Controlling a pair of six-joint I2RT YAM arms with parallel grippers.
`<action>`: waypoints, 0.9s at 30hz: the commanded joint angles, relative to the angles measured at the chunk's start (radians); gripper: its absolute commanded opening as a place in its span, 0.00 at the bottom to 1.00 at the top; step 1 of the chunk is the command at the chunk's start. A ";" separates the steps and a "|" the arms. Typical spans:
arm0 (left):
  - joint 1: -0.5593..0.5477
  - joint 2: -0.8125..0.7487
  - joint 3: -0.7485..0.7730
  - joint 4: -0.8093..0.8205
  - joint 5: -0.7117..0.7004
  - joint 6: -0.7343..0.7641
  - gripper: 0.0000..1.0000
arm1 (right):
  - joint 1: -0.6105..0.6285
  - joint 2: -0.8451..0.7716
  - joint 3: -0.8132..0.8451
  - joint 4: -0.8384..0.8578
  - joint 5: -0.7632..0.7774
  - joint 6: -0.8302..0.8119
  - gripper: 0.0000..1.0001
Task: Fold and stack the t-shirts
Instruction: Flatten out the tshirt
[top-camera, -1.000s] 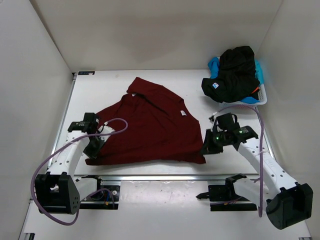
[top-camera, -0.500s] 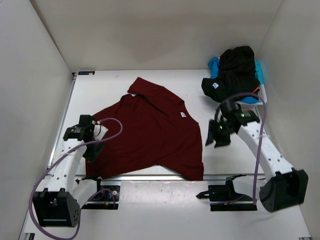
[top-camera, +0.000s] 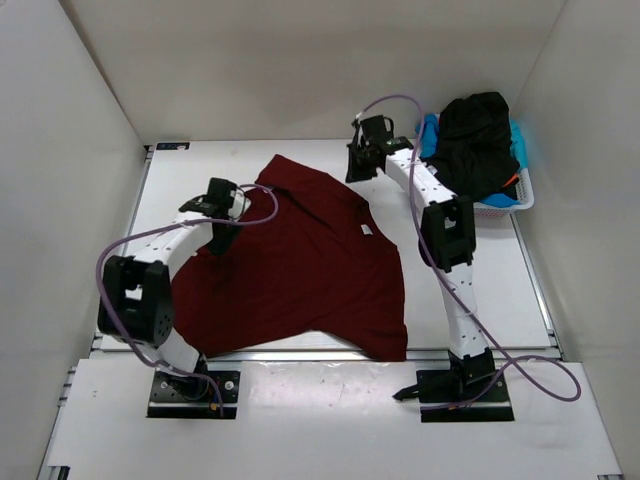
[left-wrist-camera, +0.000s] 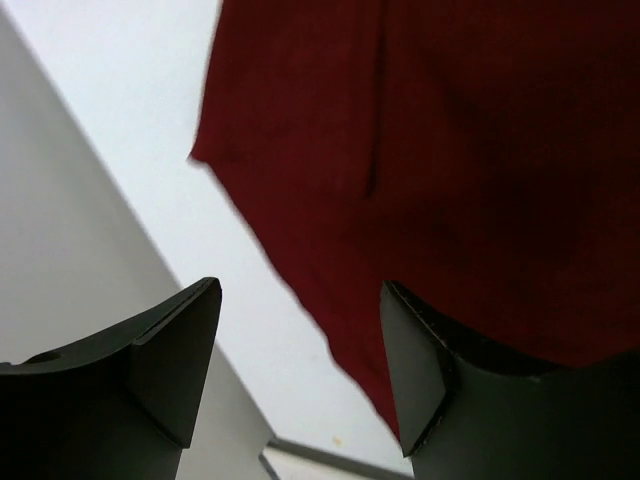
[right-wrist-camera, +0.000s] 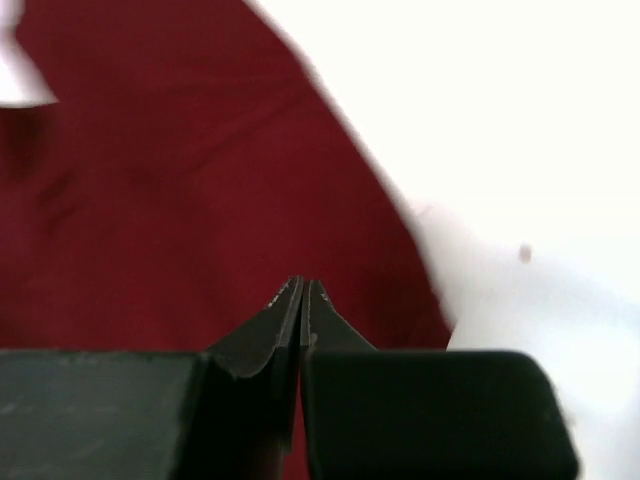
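Note:
A dark red t-shirt (top-camera: 310, 260) lies spread on the white table, its near hem reaching the front rail. My left gripper (top-camera: 221, 238) hovers open over the shirt's left sleeve edge; in the left wrist view the left gripper (left-wrist-camera: 298, 300) has nothing between its jaws, the red cloth (left-wrist-camera: 450, 150) beyond it. My right gripper (top-camera: 357, 172) is stretched to the shirt's far right corner. In the right wrist view the right gripper (right-wrist-camera: 301, 285) is shut, with no cloth seen between its jaws, above the red shirt (right-wrist-camera: 180, 200). A black t-shirt (top-camera: 470, 140) lies over light blue cloth (top-camera: 428, 130).
A white lattice basket (top-camera: 505, 205) stands at the far right under the pile, an orange sliver (top-camera: 513, 180) showing at its rim. White walls close in the table (top-camera: 200, 165) on three sides. A metal rail (top-camera: 280, 353) runs along the near edge.
Both arms have swung from the shirt's near corners to its far part. The left gripper has opened. The right opened and shut again. The shirt's near hem now lies at the rail.

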 joint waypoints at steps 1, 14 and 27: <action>-0.047 0.041 0.032 0.109 0.015 0.020 0.75 | -0.009 0.119 0.108 0.002 -0.052 0.027 0.01; 0.028 0.389 0.147 0.160 -0.120 -0.041 0.69 | -0.006 0.259 0.116 -0.150 0.302 0.076 0.00; 0.005 0.503 0.463 0.084 -0.025 -0.094 0.74 | -0.120 0.207 0.154 -0.207 0.468 0.065 0.00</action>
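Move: The t-shirt's right shoulder edge lies almost straight below the right hand's shut fingers, about 10 cm down and 1 cm ahead. The white tag sits roughly 10 cm back and 5 cm right of that hand, and the shirt's far tip some 12 cm ahead and 19 cm left. The shirt's left-side patch is about 7 cm under the open left hand and 3 cm ahead; its near left corner is some 24 cm back, 5 cm right. The t-shirt's right shoulder gets the closed right fingertips, which drop about 10 cm onto the cloth, then drag right some 12 cm along the table, the wrist turning clockwise as its left side dips. On the shirt's left side the left hand sinks 7 cm with fingers staying open, easing forward, then pushes the cloth on forward, about 12 cm forward in all. ##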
